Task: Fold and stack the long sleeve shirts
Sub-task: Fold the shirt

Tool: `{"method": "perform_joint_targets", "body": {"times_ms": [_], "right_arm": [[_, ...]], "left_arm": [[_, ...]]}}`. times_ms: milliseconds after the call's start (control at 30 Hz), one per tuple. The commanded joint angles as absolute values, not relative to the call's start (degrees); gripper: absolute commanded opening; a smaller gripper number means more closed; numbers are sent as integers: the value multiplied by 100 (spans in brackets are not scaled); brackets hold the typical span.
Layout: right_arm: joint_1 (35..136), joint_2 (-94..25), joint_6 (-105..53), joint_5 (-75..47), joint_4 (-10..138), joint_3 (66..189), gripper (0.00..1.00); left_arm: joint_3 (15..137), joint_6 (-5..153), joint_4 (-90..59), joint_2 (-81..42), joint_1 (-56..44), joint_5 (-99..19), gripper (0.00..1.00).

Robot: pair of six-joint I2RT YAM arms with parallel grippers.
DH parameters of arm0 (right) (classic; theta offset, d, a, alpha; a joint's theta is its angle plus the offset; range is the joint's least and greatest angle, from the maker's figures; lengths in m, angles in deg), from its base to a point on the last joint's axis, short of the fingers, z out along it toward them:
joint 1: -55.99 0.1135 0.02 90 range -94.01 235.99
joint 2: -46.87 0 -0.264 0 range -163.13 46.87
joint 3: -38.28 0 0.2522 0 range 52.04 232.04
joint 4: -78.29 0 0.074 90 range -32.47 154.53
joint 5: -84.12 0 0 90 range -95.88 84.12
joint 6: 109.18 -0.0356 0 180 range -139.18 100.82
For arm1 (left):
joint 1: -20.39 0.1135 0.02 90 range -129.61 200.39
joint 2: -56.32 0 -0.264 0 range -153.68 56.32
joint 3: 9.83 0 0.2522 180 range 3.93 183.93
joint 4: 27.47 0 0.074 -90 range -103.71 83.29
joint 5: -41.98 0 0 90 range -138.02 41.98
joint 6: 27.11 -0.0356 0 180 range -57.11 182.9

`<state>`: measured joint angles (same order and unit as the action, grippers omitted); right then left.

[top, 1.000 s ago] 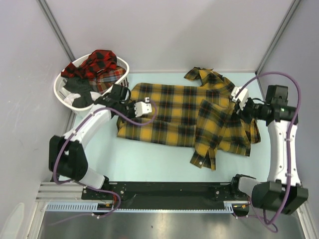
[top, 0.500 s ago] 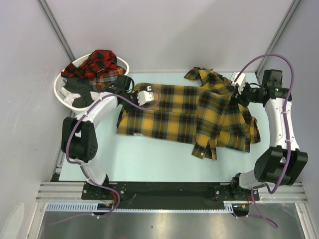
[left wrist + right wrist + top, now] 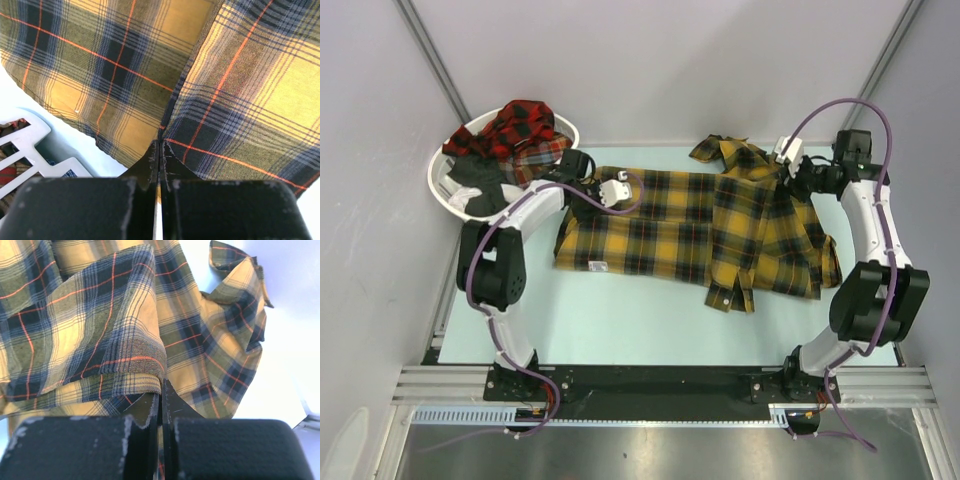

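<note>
A mustard-yellow plaid long sleeve shirt (image 3: 660,220) lies spread across the pale table, one sleeve (image 3: 725,152) at the far side and the other folded over its right half. My left gripper (image 3: 590,192) is shut on the shirt's far left edge, and the left wrist view shows the cloth (image 3: 240,75) pinched at the tips (image 3: 160,143). My right gripper (image 3: 789,181) is shut on a fold of the same shirt (image 3: 100,315) near the shoulder, the fold sitting at its tips (image 3: 161,384). Red-and-black plaid shirts (image 3: 525,125) sit heaped in a basket.
The white basket (image 3: 435,185) stands at the far left corner, close to my left arm; its rim (image 3: 25,135) shows low on the left in the left wrist view. Grey walls enclose the table on three sides. Bare table (image 3: 620,320) lies in front of the shirt.
Both arms have reached farther toward the back wall while keeping hold of the shirt. The shirt's far edge has stayed about where it was and the cloth lies no flatter.
</note>
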<state>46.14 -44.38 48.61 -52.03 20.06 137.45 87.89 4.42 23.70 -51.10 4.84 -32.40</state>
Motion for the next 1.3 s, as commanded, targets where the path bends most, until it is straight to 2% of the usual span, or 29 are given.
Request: {"method": "perform_joint_targets", "body": {"times_ms": [0, 367, 767, 967, 1133, 1267], "right_arm": [[4693, -4664, 4806, -5290, 2620, 14151, 0], [4852, -5183, 4744, -5211, 2832, 14362, 0], [4799, -5070, 4753, -5228, 2480, 14248, 0], [4641, -4236, 4612, -5334, 1646, 14064, 0], [4509, -3043, 4682, -5325, 1303, 13511, 0], [4386, -2146, 4928, -5325, 672, 12888, 0]], "left_arm": [[9155, 585, 2075, -5284, 589, -3404, 0], [9252, 577, 2075, -5548, 589, -3413, 0], [9148, 498, 2268, -5443, 589, -3308, 0], [8682, 559, 2452, -4679, 571, -2860, 0], [8190, 471, 2953, -3599, 448, -2517, 0], [7314, 375, 3252, -2553, 247, -2341, 0]]}}
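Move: Both closed grippers already hold the shirt's folded-over edge. The shirt's far left corner lies about 15 cm ahead of the left gripper, 5 cm right and 7 cm below; the white label is 10 cm back and 4 cm right, the basket 10 cm ahead and 20 cm left. From the right gripper the shirt's far edge is some 16 cm straight ahead and 19 cm below, the crumpled sleeve 22 cm ahead and 18 cm left, the hanging cuff 20 cm back and 17 cm left. Keep both grippers shut on the shirt edge and ease them forward and down over the shirt, the right about 4 cm, the left about 2 cm, each sinking some 2 cm. Hold there briefly, then swing both quickly back towards the base and up, roughly 10 cm back with the right and 7 cm with the left, still pinching the cloth. ##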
